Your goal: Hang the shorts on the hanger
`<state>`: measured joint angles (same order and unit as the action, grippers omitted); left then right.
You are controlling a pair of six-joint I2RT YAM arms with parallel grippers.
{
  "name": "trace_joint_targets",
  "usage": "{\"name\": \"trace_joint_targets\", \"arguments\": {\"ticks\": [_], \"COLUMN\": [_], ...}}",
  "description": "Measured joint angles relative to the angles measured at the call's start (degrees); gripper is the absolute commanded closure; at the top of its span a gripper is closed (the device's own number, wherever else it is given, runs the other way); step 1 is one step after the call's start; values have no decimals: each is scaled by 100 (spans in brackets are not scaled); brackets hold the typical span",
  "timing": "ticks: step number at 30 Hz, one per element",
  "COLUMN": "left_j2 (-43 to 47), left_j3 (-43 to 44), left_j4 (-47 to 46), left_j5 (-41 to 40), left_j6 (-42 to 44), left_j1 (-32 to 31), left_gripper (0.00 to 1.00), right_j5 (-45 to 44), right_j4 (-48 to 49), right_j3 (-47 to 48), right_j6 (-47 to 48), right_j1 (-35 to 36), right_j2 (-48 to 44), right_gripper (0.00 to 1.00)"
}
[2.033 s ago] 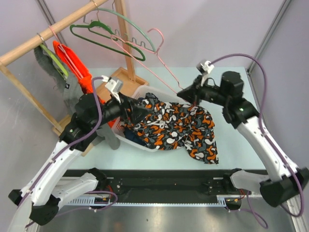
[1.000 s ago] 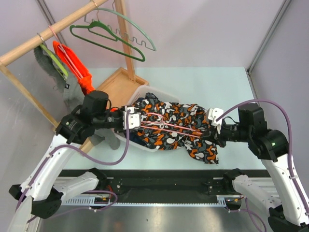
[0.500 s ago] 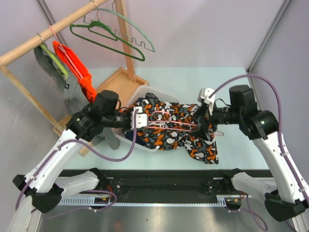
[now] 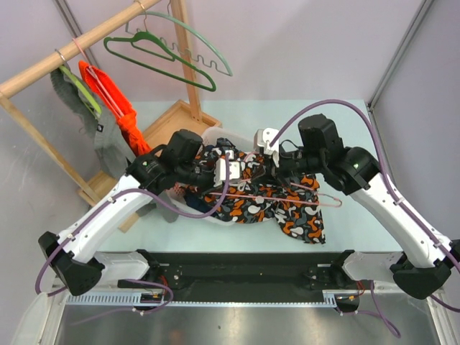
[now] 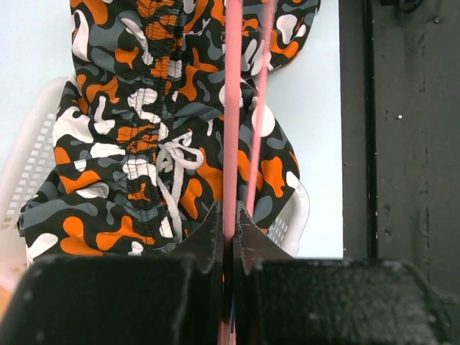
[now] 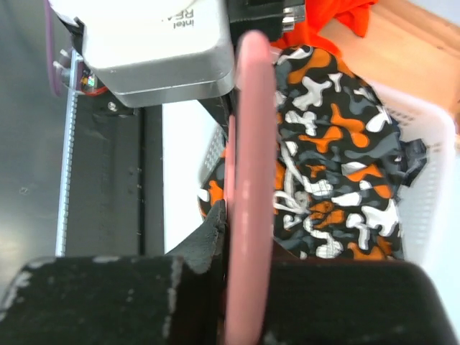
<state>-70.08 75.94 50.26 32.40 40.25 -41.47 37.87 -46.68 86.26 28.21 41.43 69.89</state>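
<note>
The shorts point(image 4: 291, 215) are dark with orange, white and grey blobs. They lie half in a white basket point(image 4: 188, 210) and half on the table. The pink wire hanger point(image 4: 302, 199) lies across them, with its hook at the right. My left gripper point(image 4: 224, 171) is shut on a hanger wire point(image 5: 230, 129), just above the shorts' waistband and drawstring point(image 5: 154, 144). My right gripper point(image 4: 267, 162) faces it closely over the basket and is shut on the hanger point(image 6: 251, 180), with the shorts point(image 6: 323, 165) below.
A wooden rack point(image 4: 72, 50) stands at the back left and carries a dark green hanger point(image 4: 154, 61), a pale green hanger point(image 4: 201, 47) and an orange garment point(image 4: 115, 108). Its wooden base point(image 4: 169, 126) lies behind the basket. Dark clothes point(image 4: 190, 194) lie in the basket.
The hanger came down from the rack onto the shorts. My right gripper has moved left and back along it, and my left gripper has moved right. The two now meet over the basket.
</note>
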Motion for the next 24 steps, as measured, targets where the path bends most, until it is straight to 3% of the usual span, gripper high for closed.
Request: {"name": "trace_joint_targets", "arguments": {"ticks": [2,3,5,13,18,24], "left_j2": [0,0,2,66,400,476], "left_j3": [4,4,26,87,-570,-1259], "left_j4": [-2,-4,-24,-81,-254,-529], "left_j5": [-31,-28,4,-107,-693,-1486], "left_j6": [-39,-50,-92,232,828,1222], "left_j1": [7,20,109,1283,1049,610], "left_gripper": [68,45,37,37,33,38], "right_j5": [-61,-101,-216,-407,-407,-385], "right_j4": [4,13,2,-452,-702,-761], "right_j3": [-2,-11,-90,-293,-494,-632], "right_j6": [94,149,293,905,1311,1563], "right_j1": [7,9,-26,-964,-1051,-960], "right_j2": [-11,-24,-109,-590,-1064,-1196], "right_gripper": [100,100,100,100,100,100]}}
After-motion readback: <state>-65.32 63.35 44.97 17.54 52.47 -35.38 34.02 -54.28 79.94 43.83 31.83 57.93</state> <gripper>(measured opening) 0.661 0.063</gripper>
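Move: The left hand, shut on the near end of the pink hanger, has the gathered band at the shorts' left end about 5 cm ahead, 4 cm to its left and 12 cm below; the basket's middle is roughly 3 cm ahead, 2 cm left and 17 cm down. The right hand also grips the hanger; the shorts' right half lies some 9 cm to its right, 6 cm back and 20 cm below, and the hanger's far end about 20 cm right, 8 cm back and 3 cm down. Forward and out to its left goes the left hand, opening its fingers and letting go of the hanger, then sinking about 5 cm towards the gathered band at the shorts' left end, fingers tipping further down. The right hand keeps its grip and draws the hanger some 8 cm to the right above the shorts, swinging a little forward and back again as the wrist rolls roughly 15 degrees. ##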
